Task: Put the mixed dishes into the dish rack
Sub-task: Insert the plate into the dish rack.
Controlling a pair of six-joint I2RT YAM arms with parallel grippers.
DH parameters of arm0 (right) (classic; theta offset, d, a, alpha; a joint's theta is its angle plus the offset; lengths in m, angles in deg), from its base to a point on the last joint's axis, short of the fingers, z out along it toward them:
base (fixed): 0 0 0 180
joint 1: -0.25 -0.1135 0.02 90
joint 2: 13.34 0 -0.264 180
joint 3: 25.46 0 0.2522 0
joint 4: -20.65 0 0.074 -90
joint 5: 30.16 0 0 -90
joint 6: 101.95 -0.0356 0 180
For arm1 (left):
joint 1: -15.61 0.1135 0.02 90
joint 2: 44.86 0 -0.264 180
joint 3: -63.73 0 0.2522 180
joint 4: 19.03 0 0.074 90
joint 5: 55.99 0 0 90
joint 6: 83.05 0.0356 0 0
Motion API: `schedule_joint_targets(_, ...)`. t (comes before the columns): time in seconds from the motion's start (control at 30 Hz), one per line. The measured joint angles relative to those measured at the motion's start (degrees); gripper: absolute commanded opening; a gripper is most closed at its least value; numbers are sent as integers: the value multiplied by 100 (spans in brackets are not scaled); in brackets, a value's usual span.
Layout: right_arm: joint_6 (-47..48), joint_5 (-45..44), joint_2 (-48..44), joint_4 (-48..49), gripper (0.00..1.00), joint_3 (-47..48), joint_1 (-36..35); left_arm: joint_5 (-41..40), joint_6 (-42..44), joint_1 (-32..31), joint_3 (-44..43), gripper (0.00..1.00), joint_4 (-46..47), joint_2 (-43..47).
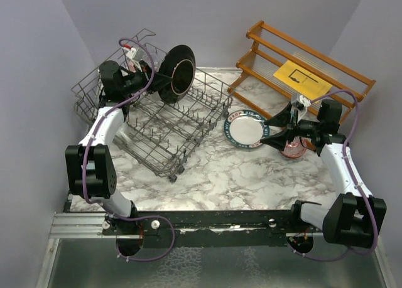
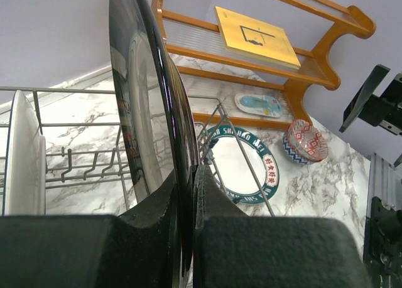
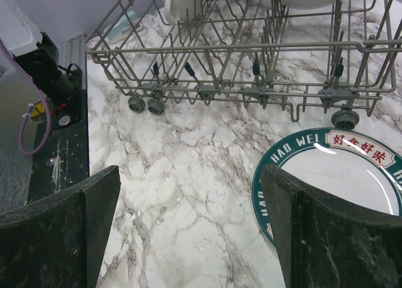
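My left gripper (image 1: pixel 157 81) is shut on the rim of a black-rimmed plate (image 1: pixel 178 73) and holds it upright on edge over the far side of the grey wire dish rack (image 1: pixel 182 128). In the left wrist view both fingers pinch that plate (image 2: pixel 147 112), and a white plate (image 2: pixel 22 156) stands in the rack (image 2: pixel 81 124) to its left. My right gripper (image 1: pixel 271 130) hangs open just right of a teal-rimmed white plate (image 1: pixel 246 128) lying flat on the marble. The right wrist view has that plate (image 3: pixel 339 181) beside the right finger, with only marble between the jaws.
A red and blue patterned bowl (image 1: pixel 293 149) sits under my right wrist. The orange wooden shelf (image 1: pixel 308 68) with a yellow book (image 1: pixel 301 79) leans at the back right, and a small flat packet with a blue item in it lies below it. The rack's wheels (image 3: pixel 143 105) rest on the marble.
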Motion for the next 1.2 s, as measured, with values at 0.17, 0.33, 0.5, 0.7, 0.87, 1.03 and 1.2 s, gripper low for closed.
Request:
schedule_joint_targets(0.17,-2,-28,0,0,93,0,0,-2,223,0,0,0,-72,-39)
schedule_joint_targets(0.33,-2,-39,0,0,93,0,0,-2,334,0,-2,0,-133,-83)
schedule_joint_targets(0.5,-2,-39,0,0,93,0,0,-2,328,0,0,0,-131,-205)
schedule_joint_targets(0.7,-4,-42,0,2,93,0,0,0,328,0,26,0,-131,-330)
schedule_joint_targets(0.87,-4,-42,0,2,93,0,0,0,356,-2,57,0,-125,-407)
schedule_joint_targets(1.03,-4,-39,0,2,93,0,0,-9,592,-24,76,0,-286,-470)
schedule_joint_targets(1.2,-4,-39,0,2,93,0,0,-42,903,-70,76,0,-597,-533)
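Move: The slot for the black plate held upright in the left fingers lies among the rack's tines, about 5 cm ahead of the left hand, 7 cm to its right and 15 cm below. A white dish standing in the rack is some 10 cm ahead and 1 cm right, 9 cm lower; the pink mug is about 12 cm ahead and 11 cm left, 10 cm lower. From the idle right hand, the slot lies roughly 20 cm ahead, 33 cm left and 7 cm below. The black plate, still pinched at its rim by the left fingers and on edge, is lowered about 6 cm towards the rack's tines beside the white dish, slowly at first and faster towards the end. Its path eases 1.5 cm forward early on, and the wrist tips only some 5 degrees downward with a slight roll. ##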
